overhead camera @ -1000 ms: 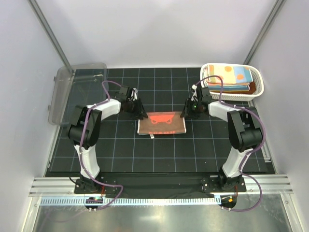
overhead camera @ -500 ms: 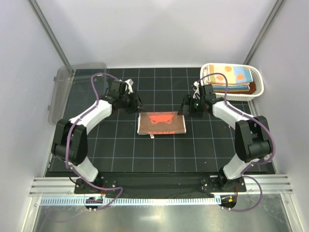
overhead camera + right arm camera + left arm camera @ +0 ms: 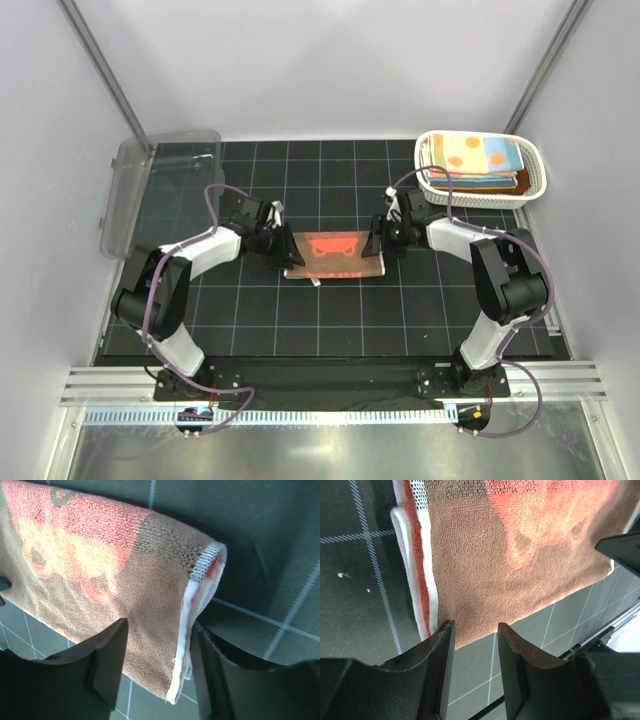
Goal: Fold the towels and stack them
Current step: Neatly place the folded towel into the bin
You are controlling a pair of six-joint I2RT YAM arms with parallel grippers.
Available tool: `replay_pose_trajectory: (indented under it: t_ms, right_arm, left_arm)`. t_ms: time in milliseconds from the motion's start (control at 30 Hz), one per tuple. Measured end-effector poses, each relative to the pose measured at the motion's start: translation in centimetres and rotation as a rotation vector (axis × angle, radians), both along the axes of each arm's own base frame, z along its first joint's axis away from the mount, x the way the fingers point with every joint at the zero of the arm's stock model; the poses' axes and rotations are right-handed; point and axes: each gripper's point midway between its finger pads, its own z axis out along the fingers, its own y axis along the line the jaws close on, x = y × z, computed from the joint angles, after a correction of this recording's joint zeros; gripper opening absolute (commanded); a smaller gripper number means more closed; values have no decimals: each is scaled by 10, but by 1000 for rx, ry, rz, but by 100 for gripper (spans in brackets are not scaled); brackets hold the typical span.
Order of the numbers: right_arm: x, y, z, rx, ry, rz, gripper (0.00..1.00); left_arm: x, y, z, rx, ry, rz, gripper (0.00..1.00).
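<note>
A folded towel (image 3: 335, 255), brown with a coral-red figure, lies flat on the black grid mat in the middle. My left gripper (image 3: 288, 258) is low at its left edge. In the left wrist view the towel (image 3: 520, 555) ends right at the tips of that gripper (image 3: 475, 630), which is open with the towel's edge between the fingertips. My right gripper (image 3: 374, 245) is at the towel's right edge. In the right wrist view this gripper (image 3: 159, 630) is open and straddles the white-lined edge of the towel (image 3: 100, 565). More towels (image 3: 480, 155), polka-dotted on top, lie stacked in the basket.
The white lattice basket (image 3: 535, 178) stands at the back right of the mat. A clear plastic bin (image 3: 165, 185) stands at the back left. The black mat (image 3: 330, 320) stretches in front of the towel.
Both grippers lifted off the towel's far corners, then came down nearer along its short edges. The towel has stayed in place.
</note>
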Motion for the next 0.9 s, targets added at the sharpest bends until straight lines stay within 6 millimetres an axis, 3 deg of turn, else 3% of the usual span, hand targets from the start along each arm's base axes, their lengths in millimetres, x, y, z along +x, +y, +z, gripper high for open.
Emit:
replay_pose_trajectory:
  t_ms: [433, 600, 800, 900]
  right_arm:
    - [-7, 5, -7, 4, -9, -12, 23]
    - [-8, 6, -9, 14, -14, -19, 1]
    - [-7, 4, -3, -10, 1, -16, 1]
    - [3, 2, 12, -49, -11, -8, 1]
  left_arm:
    - [0, 5, -6, 29, -1, 19, 42]
    - [-3, 9, -11, 45, 7, 26, 42]
    - [-2, 14, -11, 77, 16, 41, 44]
    - [3, 23, 4, 142, 13, 57, 48]
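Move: The folded brown towel lies under both hands. Its middle is about 9 cm left of the right hand, level with it front to back and some 2 cm lower; the right fingers straddle its right edge. From the left hand the middle is about 8 cm right, 2 cm ahead and 3 cm lower. The white bin stands roughly 20 cm ahead and 24 cm right of the right hand; the clear box is some 17 cm ahead and 29 cm left of the left hand. The towel's right end is pinched between the right fingers, which go from over half open to nearly shut while that hand eases about 1 cm down and back, then starts upward and forward with its hold. The left hand, fingers staying part open, sinks about 1 cm at the left end, then rises again as it shifts leftwards, about 2 cm in all, rolling slightly; its contact can't be made out. ##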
